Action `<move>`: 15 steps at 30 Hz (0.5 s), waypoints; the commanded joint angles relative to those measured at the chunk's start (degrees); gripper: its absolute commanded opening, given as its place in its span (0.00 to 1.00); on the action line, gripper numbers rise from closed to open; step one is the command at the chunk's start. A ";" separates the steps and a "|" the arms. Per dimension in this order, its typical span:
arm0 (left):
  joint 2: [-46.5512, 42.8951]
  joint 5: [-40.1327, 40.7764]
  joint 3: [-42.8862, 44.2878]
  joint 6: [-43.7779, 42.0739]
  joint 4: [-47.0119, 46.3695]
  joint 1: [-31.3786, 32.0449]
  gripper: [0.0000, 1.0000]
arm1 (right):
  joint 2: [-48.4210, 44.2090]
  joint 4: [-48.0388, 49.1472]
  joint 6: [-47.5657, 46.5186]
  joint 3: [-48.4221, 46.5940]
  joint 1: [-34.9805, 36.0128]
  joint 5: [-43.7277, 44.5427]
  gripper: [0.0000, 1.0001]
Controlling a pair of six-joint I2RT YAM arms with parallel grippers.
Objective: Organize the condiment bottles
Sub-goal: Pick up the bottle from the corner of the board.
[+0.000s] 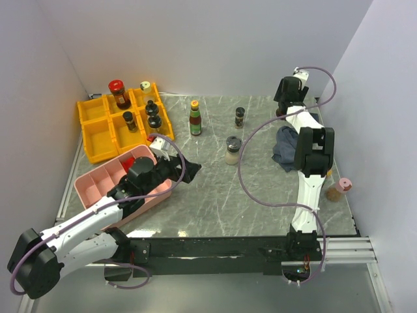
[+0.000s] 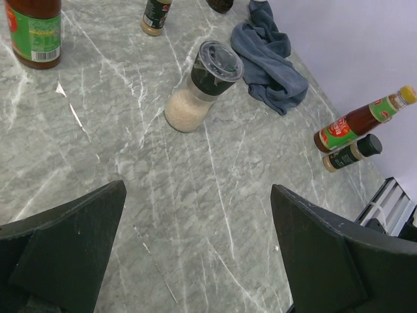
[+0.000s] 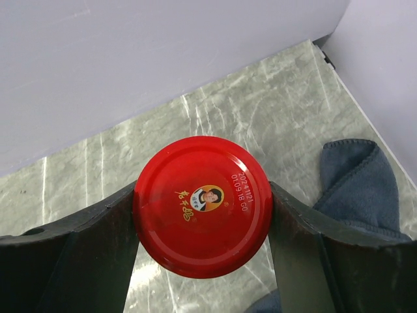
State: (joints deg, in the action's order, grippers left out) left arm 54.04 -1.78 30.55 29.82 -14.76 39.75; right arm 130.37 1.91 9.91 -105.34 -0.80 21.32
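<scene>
At the far right back of the table, my right gripper (image 1: 288,91) (image 3: 203,207) has both fingers against the red lid of a sauce jar (image 3: 202,205), seen from above in the right wrist view. The jar is hidden under the gripper in the top view. My left gripper (image 1: 191,169) (image 2: 199,189) hangs open over bare marble, nothing between its fingers. Ahead of it stand a clear-capped grinder (image 2: 202,85) (image 1: 232,150), a yellow-capped green-labelled bottle (image 1: 195,117) and a black-capped spice jar (image 1: 240,117). Yellow bins (image 1: 98,137) at the back left hold another red-lidded jar (image 1: 118,93), a pale shaker (image 1: 146,87) and black-capped jars (image 1: 153,115).
A dark blue-grey cloth (image 1: 285,149) (image 3: 358,182) lies right beside the right gripper. A pink tray (image 1: 104,182) sits under the left arm. Near the right edge are a pink-capped jar (image 1: 339,189), a slim sauce bottle (image 2: 361,120) and a small spice jar (image 2: 352,153).
</scene>
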 commanded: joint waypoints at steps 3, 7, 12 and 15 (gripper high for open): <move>-2.10 1.69 -0.75 -1.08 -2.20 0.33 0.99 | -10.81 6.25 -2.44 7.24 0.44 -2.42 0.34; -2.45 1.61 -0.93 -1.26 -2.02 0.33 0.99 | -16.62 7.49 -2.79 11.20 0.53 -1.99 0.29; -3.24 4.32 -1.36 -1.70 -1.94 0.33 0.99 | -26.02 8.72 -2.00 18.83 3.07 -3.04 0.22; -3.94 4.86 -1.72 -1.79 -2.02 0.33 0.99 | -31.56 9.42 -2.88 23.49 4.75 -2.34 0.20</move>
State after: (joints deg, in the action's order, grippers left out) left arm 51.86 1.13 29.65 29.15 -14.79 39.86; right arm 111.20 1.89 7.99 -84.05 1.02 18.33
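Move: The red-capped jar is already pinched in my right fingers, its middle about 2 cm below the hand point. From that hand the blue cloth lies some 15 cm back and 4 cm to the right, the small black-capped bottle 4 cm back and 18 cm left, and the salt grinder roughly 23 cm back and 24 cm left, all lower down. From my left hand the jar is about 38 cm ahead and 39 cm to the right. Keeping the jar pinched between the pads, I draw my right hand back from the far corner of the board towards the blue cloth, about 8 cm and gathering speed. I also drift some 2.5 cm to the left and rise about as much, most of that late, while the wrist turns about 5 degrees counter-clockwise. ##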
